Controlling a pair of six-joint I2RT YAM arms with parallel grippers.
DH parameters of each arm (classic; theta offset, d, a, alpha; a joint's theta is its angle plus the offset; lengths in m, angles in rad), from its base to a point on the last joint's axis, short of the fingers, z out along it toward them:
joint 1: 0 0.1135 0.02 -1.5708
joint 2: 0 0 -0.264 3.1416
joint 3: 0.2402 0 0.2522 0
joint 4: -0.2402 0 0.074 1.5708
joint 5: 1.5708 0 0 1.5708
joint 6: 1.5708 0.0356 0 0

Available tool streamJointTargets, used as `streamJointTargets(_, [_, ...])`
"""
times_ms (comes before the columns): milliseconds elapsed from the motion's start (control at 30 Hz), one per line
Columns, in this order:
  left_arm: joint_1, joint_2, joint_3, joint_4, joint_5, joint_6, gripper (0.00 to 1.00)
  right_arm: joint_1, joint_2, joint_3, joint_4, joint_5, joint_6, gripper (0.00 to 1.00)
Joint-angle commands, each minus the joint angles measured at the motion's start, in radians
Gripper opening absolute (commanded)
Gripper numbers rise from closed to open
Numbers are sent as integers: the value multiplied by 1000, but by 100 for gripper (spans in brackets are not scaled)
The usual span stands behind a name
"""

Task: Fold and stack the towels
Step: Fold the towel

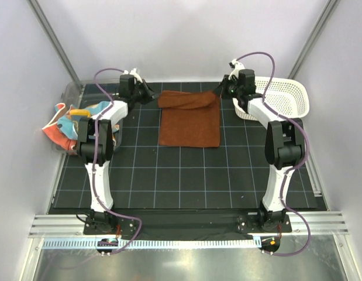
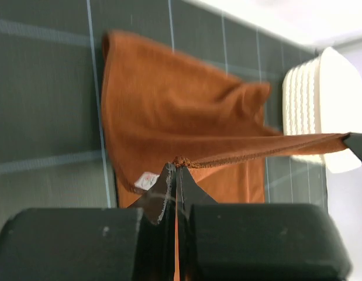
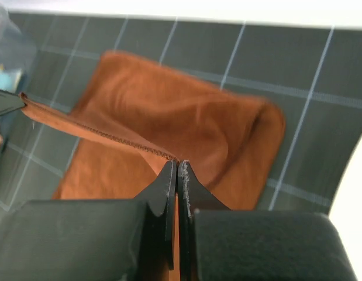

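A plain rust-brown towel (image 1: pixel 189 126) lies on the black grid mat at the middle back. Its far edge is lifted and stretched taut between both grippers. My left gripper (image 1: pixel 150 95) is shut on the towel's left corner, with the hem bunched at its tips (image 2: pixel 176 167) and the towel (image 2: pixel 169 111) spread below. My right gripper (image 1: pixel 223 91) is shut on the other corner (image 3: pixel 177 165), above the towel (image 3: pixel 186 117). Several patterned towels (image 1: pixel 66 126) lie heaped at the mat's left edge.
A white lattice basket (image 1: pixel 280 96) stands at the back right, close to the right arm. A clear plastic bin (image 1: pixel 72 91) holds the heaped towels at the left. White walls close in the mat on three sides.
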Motion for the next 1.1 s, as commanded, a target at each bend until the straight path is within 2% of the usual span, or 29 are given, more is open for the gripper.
streamJointTargets(0, [0, -139, -60, 60, 63, 30, 0, -6, -155, -47, -48, -1, -74, 1])
streamJointTargets(233, [-9, -253, -251, 65, 83, 43, 0, -6, -285, -179, -111, 3, -94, 1])
streamJointTargets(700, [-48, -343, -452, 42, 57, 92, 0, -4, -411, -441, -138, 17, -86, 1])
streamJointTargets(1067, [-86, -362, -468, -11, -24, 142, 0, -4, -425, -507, -108, -24, -31, 1])
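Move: The towel hangs held between both shut grippers. From the left gripper, the towel's near-left corner lies on the table about 24 cm back, 3 cm to the right and some 9 cm below, with the clear bin about 30 cm to its left and 8 cm back. From the right gripper, the near-right corner is roughly 25 cm back, 1 cm to the left and 12 cm down. The white basket is about 26 cm to its right, 2 cm back. Draw both grippers back together over the towel's lower layer, still pinching the held edge, towards its near edge: the left about 12 cm, the right nearly 15 cm. Let them ride up a little midway, then sink, ending some 4–6 cm lower and slowing. Tip the right fingers down about 15 degrees and keep both pairs shut. ##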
